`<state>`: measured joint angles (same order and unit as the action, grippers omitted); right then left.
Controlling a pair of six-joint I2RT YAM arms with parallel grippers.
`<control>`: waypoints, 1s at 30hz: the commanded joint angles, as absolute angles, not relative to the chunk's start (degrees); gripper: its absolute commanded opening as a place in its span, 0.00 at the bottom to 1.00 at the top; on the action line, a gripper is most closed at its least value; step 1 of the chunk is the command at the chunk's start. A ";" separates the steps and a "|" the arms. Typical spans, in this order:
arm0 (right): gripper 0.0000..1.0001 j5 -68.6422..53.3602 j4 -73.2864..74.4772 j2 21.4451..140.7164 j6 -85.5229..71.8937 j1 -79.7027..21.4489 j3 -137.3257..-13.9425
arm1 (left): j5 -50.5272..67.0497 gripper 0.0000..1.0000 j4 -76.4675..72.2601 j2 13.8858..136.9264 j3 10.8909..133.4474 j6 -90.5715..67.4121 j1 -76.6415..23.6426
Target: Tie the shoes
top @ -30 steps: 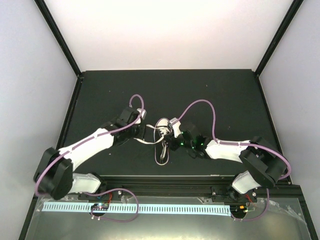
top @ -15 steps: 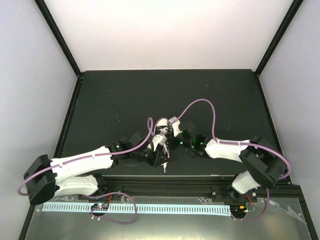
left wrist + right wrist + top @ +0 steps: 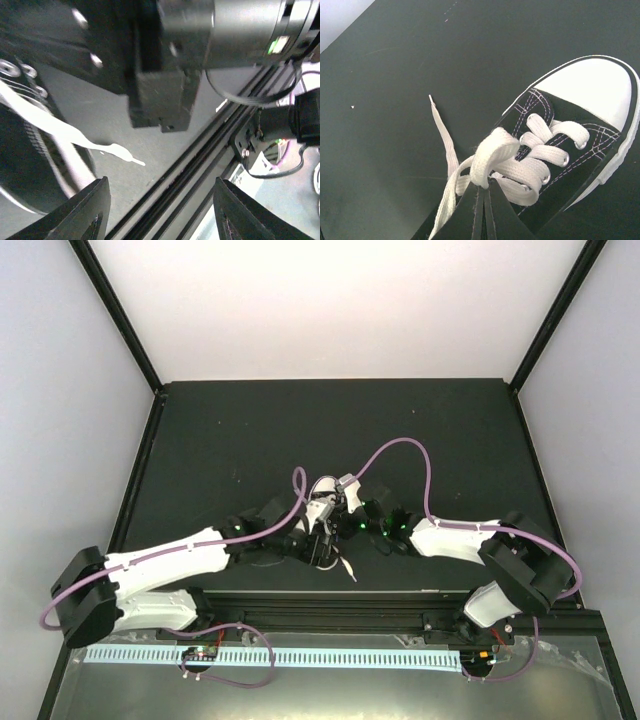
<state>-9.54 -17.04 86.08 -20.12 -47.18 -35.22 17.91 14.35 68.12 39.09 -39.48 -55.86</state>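
Note:
The black sneaker (image 3: 325, 490) with white toe cap (image 3: 590, 85) lies mid-table, toe pointing away. My right gripper (image 3: 484, 187) is shut on a loop of white lace (image 3: 492, 147) over the tongue, and shows right of the shoe in the top view (image 3: 338, 505). A loose lace end (image 3: 442, 135) trails left onto the table. My left gripper (image 3: 322, 545) sits just in front of the shoe. It is open and empty (image 3: 165, 215), above the table's near edge. A lace end (image 3: 100, 147) lies beside the shoe's eyelet side (image 3: 25, 165).
A black metal rail (image 3: 330, 602) runs along the table's near edge, right under the left gripper. The right arm's wrist with a green light (image 3: 225, 30) hangs close above the left gripper. Purple cables (image 3: 400, 450) loop over both arms.
My left arm swung from the shoe's left side round to its near side. The lace loop in front of the shoe is gone; one end now points near-right. The right gripper stayed put.

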 commanded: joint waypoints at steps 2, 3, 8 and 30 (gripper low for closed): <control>0.02 -10.12 -21.30 84.03 -20.22 -47.07 -34.71 | 14.71 0.59 21.87 63.46 41.87 -34.13 -50.16; 0.02 -10.37 -21.61 83.90 -20.14 -47.10 -34.39 | 14.56 0.58 21.87 62.97 41.86 -33.43 -48.34; 0.02 -11.39 -22.87 83.25 -19.44 -47.10 -33.21 | 15.93 0.45 16.09 63.94 42.34 -32.18 -43.42; 0.02 -13.88 -23.66 82.57 -17.75 -47.11 -32.08 | 19.70 0.30 7.05 82.09 49.30 -34.11 -39.82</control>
<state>-12.99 -19.79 84.25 -18.83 -47.18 -32.29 20.38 8.43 81.14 46.76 -33.98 -40.18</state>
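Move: The lace loop stands in the right fingertips, about 12 cm ahead of the left hand, 1 cm to its right and 2 cm lower; from the right hand it is only about 1 cm ahead and 1 cm left, at its height. From the left hand, the toe cap lies some 18 cm straight ahead and 10 cm down, the freed lace end about 4 cm back, 7 cm right and 12 cm down. With its fingers already open and clear of the freed lace end, the left hand sweeps forward about 11 cm over the shoe in a shallow arc, bowing out to its left and up and then coming back in and down, its wrist turning some 10 degrees counter-clockwise, until its narrowing but still open fingertips come around the lace loop. The right hand keeps the loop pinched at its base and eases back a centimetre or so. ##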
